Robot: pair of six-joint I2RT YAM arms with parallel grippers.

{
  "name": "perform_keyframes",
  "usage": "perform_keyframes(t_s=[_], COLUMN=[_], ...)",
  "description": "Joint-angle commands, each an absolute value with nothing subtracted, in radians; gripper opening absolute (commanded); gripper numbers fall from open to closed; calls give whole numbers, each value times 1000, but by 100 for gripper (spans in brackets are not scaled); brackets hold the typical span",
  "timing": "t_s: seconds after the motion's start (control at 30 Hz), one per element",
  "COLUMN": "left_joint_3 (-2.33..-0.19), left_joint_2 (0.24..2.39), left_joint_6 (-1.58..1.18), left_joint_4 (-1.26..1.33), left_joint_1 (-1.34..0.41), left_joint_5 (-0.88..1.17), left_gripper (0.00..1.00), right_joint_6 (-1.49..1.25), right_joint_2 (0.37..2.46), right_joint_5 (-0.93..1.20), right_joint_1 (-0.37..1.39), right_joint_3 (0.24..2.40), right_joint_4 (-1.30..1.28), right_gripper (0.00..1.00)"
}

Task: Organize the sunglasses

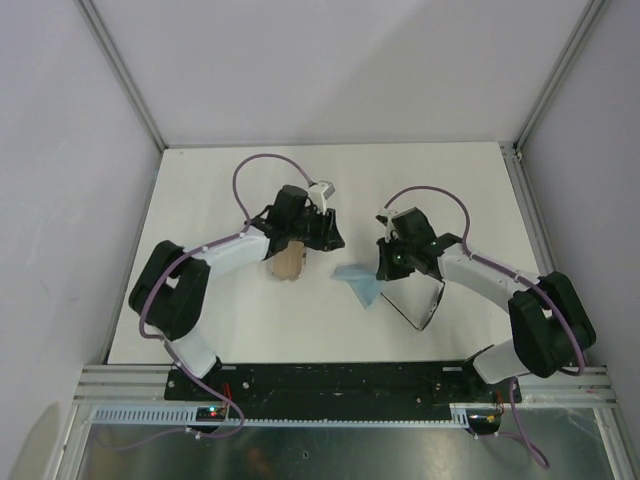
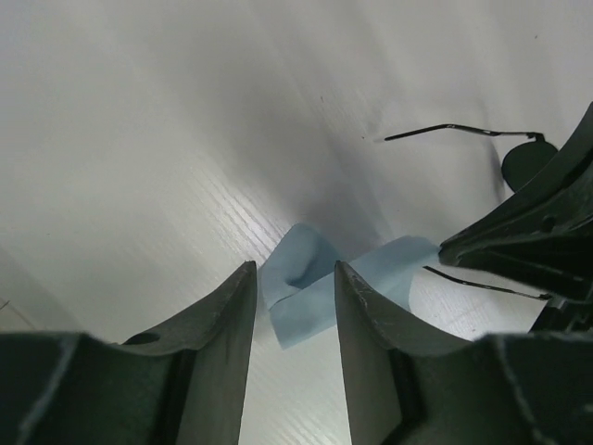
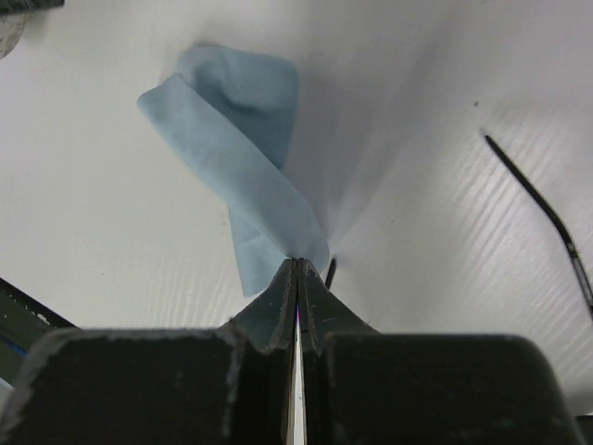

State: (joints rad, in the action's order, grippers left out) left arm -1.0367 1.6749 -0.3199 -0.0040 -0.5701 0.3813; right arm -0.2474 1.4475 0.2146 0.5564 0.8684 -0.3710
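Note:
The sunglasses (image 1: 421, 306) lie on the white table right of centre, a thin black wire frame partly under my right arm. One slim temple arm (image 3: 548, 221) shows in the right wrist view, and two temple arms (image 2: 461, 131) in the left wrist view. My right gripper (image 3: 298, 261) is shut on the near edge of the light blue cloth (image 3: 233, 125), which lies crumpled just left of the sunglasses (image 1: 358, 282). My left gripper (image 2: 295, 267) hangs open and empty above the table, with the cloth (image 2: 306, 283) beyond its fingertips.
A beige oval case (image 1: 287, 263) rests beneath my left arm (image 1: 232, 250), left of the cloth. Aluminium rails (image 1: 522, 200) and grey walls border the table (image 1: 230, 330). The right gripper's dark body (image 2: 533, 236) fills the right edge of the left wrist view.

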Motion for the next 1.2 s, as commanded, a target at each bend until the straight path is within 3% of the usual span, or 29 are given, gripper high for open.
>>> perform_keyframes(t_s=[0.0,0.67,1.0,1.17], left_joint_3=[-1100,-1169,-1150,-1120], left_joint_2=[1740,1927,1931,1902], left_joint_6=[-258,-257,-270,-279], left_joint_4=[6,6,-84,-88], left_joint_1=[-578,-624,-637,-645], left_joint_5=[432,541,496,463], left_gripper=[43,39,26,12], right_joint_6=[-211,-206,-217,-222], right_joint_2=[1478,1530,1532,1525], right_joint_5=[264,246,221,231], right_joint_1=[492,425,488,503], right_joint_3=[878,878,879,878], right_joint_4=[-389,-385,-408,-400], right_gripper=[0,0,0,0])
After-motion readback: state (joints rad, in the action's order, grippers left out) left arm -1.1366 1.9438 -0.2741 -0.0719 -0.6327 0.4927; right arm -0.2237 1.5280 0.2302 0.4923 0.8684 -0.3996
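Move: The blue cloth, its right end already pinched in the right gripper, has its middle about 6 cm back, 6 cm right and 8 cm below the left hand. From the right hand that middle is some 4 cm left, 1 cm back and 3 cm down. The open case stands about 9 cm left of the left hand, 1 cm ahead and 7 cm down. The sunglasses lie 7 cm right of the right hand, 4 cm back and 5 cm down. Bring the left gripper down about 8 cm, easing back and right onto the cloth's free left corner, turning some 15 degrees clockwise and steeper, then pinch that corner. Meanwhile keep the right gripper shut on its end: draw it right about 4 cm, forward and down, hold briefly, then ease it back and left about 2 cm each. ##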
